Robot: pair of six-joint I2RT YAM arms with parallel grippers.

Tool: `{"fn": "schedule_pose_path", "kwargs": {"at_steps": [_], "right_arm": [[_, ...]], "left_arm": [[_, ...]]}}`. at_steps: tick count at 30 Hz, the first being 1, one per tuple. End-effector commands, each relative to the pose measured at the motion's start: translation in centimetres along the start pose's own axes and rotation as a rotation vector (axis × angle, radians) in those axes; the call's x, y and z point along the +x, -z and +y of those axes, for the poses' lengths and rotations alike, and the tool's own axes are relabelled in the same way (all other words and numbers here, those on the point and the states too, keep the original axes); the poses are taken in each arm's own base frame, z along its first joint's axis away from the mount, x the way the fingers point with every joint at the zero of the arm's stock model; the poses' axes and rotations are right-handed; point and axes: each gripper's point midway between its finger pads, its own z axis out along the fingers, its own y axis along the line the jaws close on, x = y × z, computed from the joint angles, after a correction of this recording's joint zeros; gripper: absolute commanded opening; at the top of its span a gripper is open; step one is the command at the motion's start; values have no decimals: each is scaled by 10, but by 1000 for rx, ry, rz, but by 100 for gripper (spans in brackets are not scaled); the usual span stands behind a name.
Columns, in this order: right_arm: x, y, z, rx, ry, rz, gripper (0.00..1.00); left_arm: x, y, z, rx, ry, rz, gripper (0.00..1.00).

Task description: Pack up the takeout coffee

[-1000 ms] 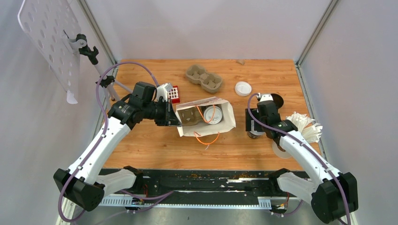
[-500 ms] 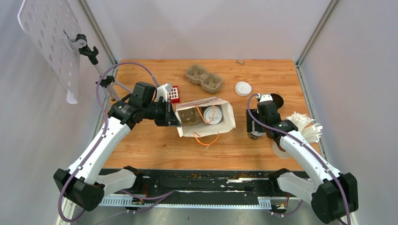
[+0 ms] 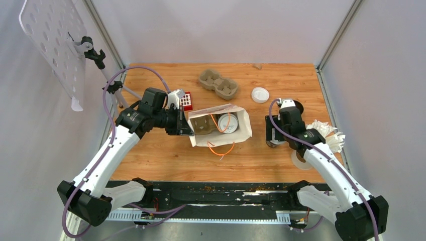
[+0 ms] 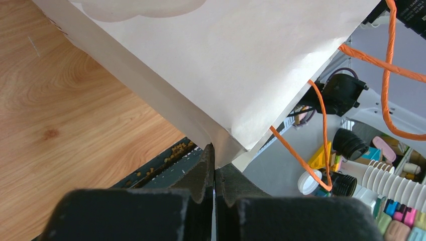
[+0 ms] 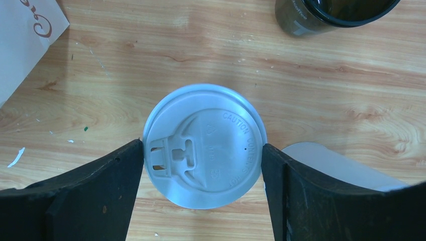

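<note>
A takeout coffee cup (image 5: 203, 138) with a white lid stands on the wooden table, and my right gripper (image 5: 202, 146) is shut on it, one finger touching each side of the lid. From above, this cup (image 3: 273, 144) is mostly hidden under the right gripper (image 3: 274, 136). A second lidded cup (image 3: 228, 123) sits inside the white paper bag (image 3: 243, 128), beside a pulp tray (image 3: 202, 125). My left gripper (image 3: 185, 128) is shut on the bag's left edge. In the left wrist view, its jaws (image 4: 214, 160) pinch the bag's corner (image 4: 226, 65).
An open dark cup (image 3: 296, 106) stands just behind the right gripper, with a loose white lid (image 3: 259, 94) further back. Another pulp tray (image 3: 217, 84) lies at the back. A bundle of white sticks (image 3: 326, 135) is at the right, and a red box (image 3: 187, 101) is near the left gripper. Orange bag handles (image 3: 221, 149) trail forward.
The right gripper's jaws closed in onto the lidded cup, and the right arm shifted slightly to the right. The left arm and the bag have not moved.
</note>
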Motion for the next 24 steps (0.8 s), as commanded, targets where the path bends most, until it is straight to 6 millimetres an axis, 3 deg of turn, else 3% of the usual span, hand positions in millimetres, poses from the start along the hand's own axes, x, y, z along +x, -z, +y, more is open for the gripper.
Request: {"fn": "schedule_pose_path", "kwargs": {"at_steps": [1, 9, 17, 21, 24], "right_arm": [[-22, 15, 0, -12, 1, -55, 72], [-54, 52, 6, -81, 36, -118, 72], [-76, 106, 20, -207, 105, -190, 71], [-78, 131, 43, -356, 148, -228, 70], [-76, 146, 48, -397, 165, -250, 69]], "left_arm": [[-11, 10, -12, 36, -44, -49, 0], [-13, 9, -12, 31, -35, -49, 0], [-17, 9, -13, 27, -31, -54, 0], [-20, 10, -15, 24, -18, -55, 0], [-20, 10, -14, 15, -14, -53, 0]]}}
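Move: The right hand already grips the lidded coffee; the bag mouth it is bound for lies about 20 cm to its left, 3 cm back and some 9 cm higher. The empty black cup stands about 12 cm ahead and 9 cm right, 7 cm lower; the white lids lie about 20 cm ahead and 6 cm left, 11 cm below. For the left hand, shut on the bag's rim corner, the mouth is roughly 10 cm right and 3 cm ahead, about level. Keep the right fingers around the coffee and, after a brief pause, lift it fast, about 13 cm straight up at first; over the second half let it drift back and left towards the bag, turning the wrist some 15 degrees counter-clockwise with the fingertips tipping up a little. With the left gripper keep pinching the bag's corner, nearly still, to steady it. ##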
